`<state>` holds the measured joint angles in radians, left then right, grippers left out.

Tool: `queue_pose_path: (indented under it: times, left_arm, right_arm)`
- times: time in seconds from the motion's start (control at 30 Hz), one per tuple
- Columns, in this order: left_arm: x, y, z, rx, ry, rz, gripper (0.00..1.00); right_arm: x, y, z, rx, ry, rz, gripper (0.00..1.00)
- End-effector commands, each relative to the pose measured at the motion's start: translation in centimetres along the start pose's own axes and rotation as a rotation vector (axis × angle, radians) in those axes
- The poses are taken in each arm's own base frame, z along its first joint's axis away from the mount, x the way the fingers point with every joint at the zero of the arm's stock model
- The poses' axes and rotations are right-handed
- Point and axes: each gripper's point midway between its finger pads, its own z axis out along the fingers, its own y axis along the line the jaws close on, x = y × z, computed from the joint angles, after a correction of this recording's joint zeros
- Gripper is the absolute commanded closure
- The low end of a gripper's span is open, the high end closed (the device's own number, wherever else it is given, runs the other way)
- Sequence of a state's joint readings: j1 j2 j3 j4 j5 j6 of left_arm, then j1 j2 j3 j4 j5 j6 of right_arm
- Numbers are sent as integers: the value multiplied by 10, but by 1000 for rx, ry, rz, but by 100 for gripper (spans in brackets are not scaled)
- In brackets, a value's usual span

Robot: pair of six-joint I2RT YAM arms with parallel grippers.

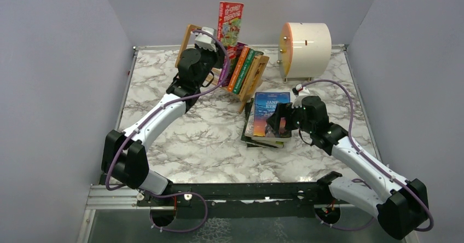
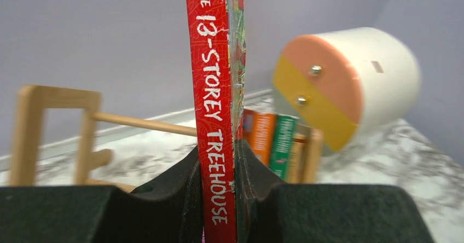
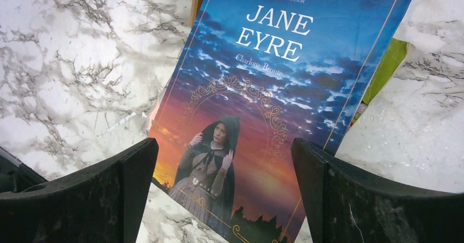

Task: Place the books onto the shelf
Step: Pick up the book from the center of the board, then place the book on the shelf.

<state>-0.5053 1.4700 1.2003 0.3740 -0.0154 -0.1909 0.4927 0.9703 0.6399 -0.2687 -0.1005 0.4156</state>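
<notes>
My left gripper [image 1: 214,47] is shut on a thin red book [image 1: 230,24], held upright above the light-wood shelf [image 1: 253,80]. In the left wrist view the red spine [image 2: 214,117] stands clamped between both fingers [image 2: 180,194]. Orange and green books [image 1: 241,70] lean in the shelf's right part, also seen as spines [image 2: 273,139]. A stack of books [image 1: 267,120] lies flat on the table, a blue Jane Eyre cover [image 3: 273,90] on top. My right gripper [image 1: 278,123] hovers open over that stack's near end, its fingers [image 3: 128,183] apart on either side of the cover.
A cream drum [image 1: 305,48] with an orange-and-yellow face stands at the back right, close to the shelf's right end. Grey walls close in the marble table [image 1: 191,139] on three sides. The shelf's left end frame [image 2: 33,133] stands bare.
</notes>
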Motion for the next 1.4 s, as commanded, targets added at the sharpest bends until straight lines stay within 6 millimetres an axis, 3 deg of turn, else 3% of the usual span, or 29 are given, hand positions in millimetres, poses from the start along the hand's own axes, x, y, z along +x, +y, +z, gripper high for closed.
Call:
queue_pose_path:
  times: [0.0,0.2,0.43,0.63,1.1,1.27,1.37]
  left_arm:
    - [-56,56,-2,-184,-152,168,100]
    - [-46,96,-5,-247,-165,173,100]
    - [4,116,6,-175,-116,158,100]
    - [42,113,19,-82,-64,176,100]
    - [81,101,23,10,13,114,100]
    - [87,101,22,12,25,101,100]
    - [104,104,24,9,58,85,100]
  right_arm:
    - [3,-3,1,18,1,-4,9]
    - [6,-4,3,19,10,-5,9]
    - [4,-2,4,12,13,-6,9]
    - [1,-1,2,10,10,-9,9]
    - [-3,2,3,3,9,-1,9]
    - [-1,1,3,5,14,1,9]
    - [0,1,3,7,14,1,9]
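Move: I already hold the red treehouse book upright by its spine in my left hand. The empty gap in the wooden shelf lies about 6 cm ahead of that hand, 5 cm left and 16 cm below. At about that same depth, the purple book stands 6 cm ahead and 1 cm right, the orange one 6 cm ahead and 4 cm right, and the shelf's left end frame 9 cm ahead and 14 cm left. From my right hand the gap is roughly 20 cm ahead, 20 cm left and 5 cm higher. I keep the red book pinched and swing my left hand level, some 10 cm left and 5 cm forward, past the purple book, turning counter-clockwise about 15 degrees. Then I lower it about 12 cm towards the gap, easing back right a few centimetres and undoing that turn, the hand's left side ending slightly raised, before slowing with the book beside the purple one. ##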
